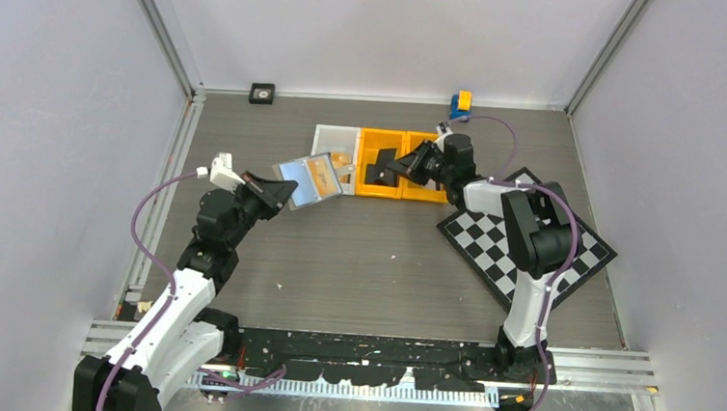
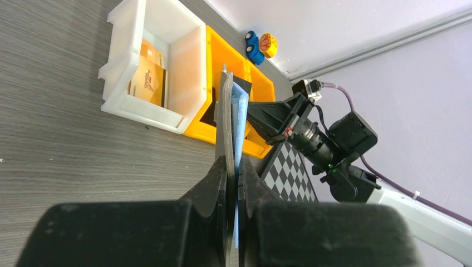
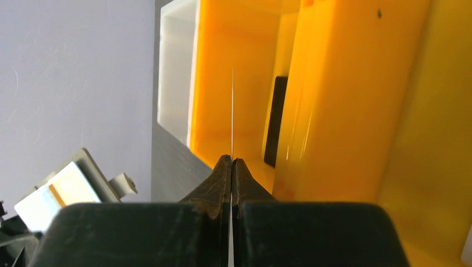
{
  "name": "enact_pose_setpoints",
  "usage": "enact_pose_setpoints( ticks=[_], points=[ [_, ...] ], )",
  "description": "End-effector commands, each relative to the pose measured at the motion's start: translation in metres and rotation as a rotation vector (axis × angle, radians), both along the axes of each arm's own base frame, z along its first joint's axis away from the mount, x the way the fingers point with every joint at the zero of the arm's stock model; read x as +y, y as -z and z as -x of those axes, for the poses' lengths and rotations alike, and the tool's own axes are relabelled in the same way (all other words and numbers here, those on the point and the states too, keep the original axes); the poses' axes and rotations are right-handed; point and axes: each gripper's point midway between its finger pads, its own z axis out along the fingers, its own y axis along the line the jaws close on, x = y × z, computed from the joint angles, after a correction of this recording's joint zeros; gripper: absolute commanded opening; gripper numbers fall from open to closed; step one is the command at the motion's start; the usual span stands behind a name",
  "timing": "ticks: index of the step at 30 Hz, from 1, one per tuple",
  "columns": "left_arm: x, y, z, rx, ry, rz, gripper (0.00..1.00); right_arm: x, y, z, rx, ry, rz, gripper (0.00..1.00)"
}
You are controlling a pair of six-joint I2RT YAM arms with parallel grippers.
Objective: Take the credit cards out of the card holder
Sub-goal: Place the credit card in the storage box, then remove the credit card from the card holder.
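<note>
My left gripper (image 1: 283,188) (image 2: 235,167) is shut on the grey card holder (image 1: 308,180) (image 2: 225,122) and holds it above the table, left of the bins. It hangs open, showing its pale blue inside and an orange credit card (image 1: 319,171). My right gripper (image 1: 403,167) (image 3: 232,160) is shut on a thin card (image 3: 232,111), seen edge-on, over the left orange bin (image 1: 378,189) (image 3: 222,67). A black card (image 3: 275,119) lies inside that bin. An orange card (image 2: 147,78) lies in the white bin (image 1: 326,135) (image 2: 183,61).
A second orange bin (image 1: 425,195) adjoins the first on the right. A black-and-white chessboard (image 1: 521,246) lies under the right arm. A blue and yellow toy (image 1: 460,104) and a small black square object (image 1: 262,93) sit by the back wall.
</note>
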Motion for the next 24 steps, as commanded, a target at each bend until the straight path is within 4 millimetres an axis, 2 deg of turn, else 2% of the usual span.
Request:
enact_pose_setpoints(
  ticks=[1,11,12,15,19,24],
  points=[
    [0.005,-0.013,-0.002,-0.039,-0.029,0.027,0.00,0.008,-0.007,-0.019,-0.039,-0.018,-0.002,0.01],
    [0.002,-0.014,-0.001,-0.040,-0.017,0.042,0.00,0.020,0.010,-0.022,0.005,-0.047,0.124,0.01],
    [0.002,-0.014,-0.001,-0.041,-0.017,0.042,0.00,0.021,0.011,-0.022,0.009,-0.047,0.135,0.05],
    [0.002,-0.013,-0.001,-0.039,-0.016,0.040,0.00,0.017,0.008,-0.022,0.003,-0.024,0.156,0.25],
    [0.003,-0.015,-0.001,-0.044,-0.018,0.037,0.00,0.007,-0.001,-0.020,-0.004,0.014,0.192,0.33],
    [0.003,-0.012,-0.002,-0.036,-0.018,0.031,0.00,-0.004,-0.031,-0.011,-0.059,0.054,0.200,0.38]
  ],
)
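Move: The black card pinched in the right fingers is bound for the card pile in the middle orange box, about 2 cm ahead, 2 cm left and 7 cm below this hand. The other orange box lies some 7 cm right and 3 cm ahead, the white box about 12 cm left and 3 cm ahead, both about 7 cm lower. From the left hand, the pile is roughly 16 cm ahead, 16 cm right and 19 cm down. The black card, already held over the middle orange box, is eased in towards the card pile as the right hand goes about 2 cm forward, left and down. The fingertips dip some 10 degrees further, then part to roughly a third of their range and let the card go, the hand barely drawing back at the end. ##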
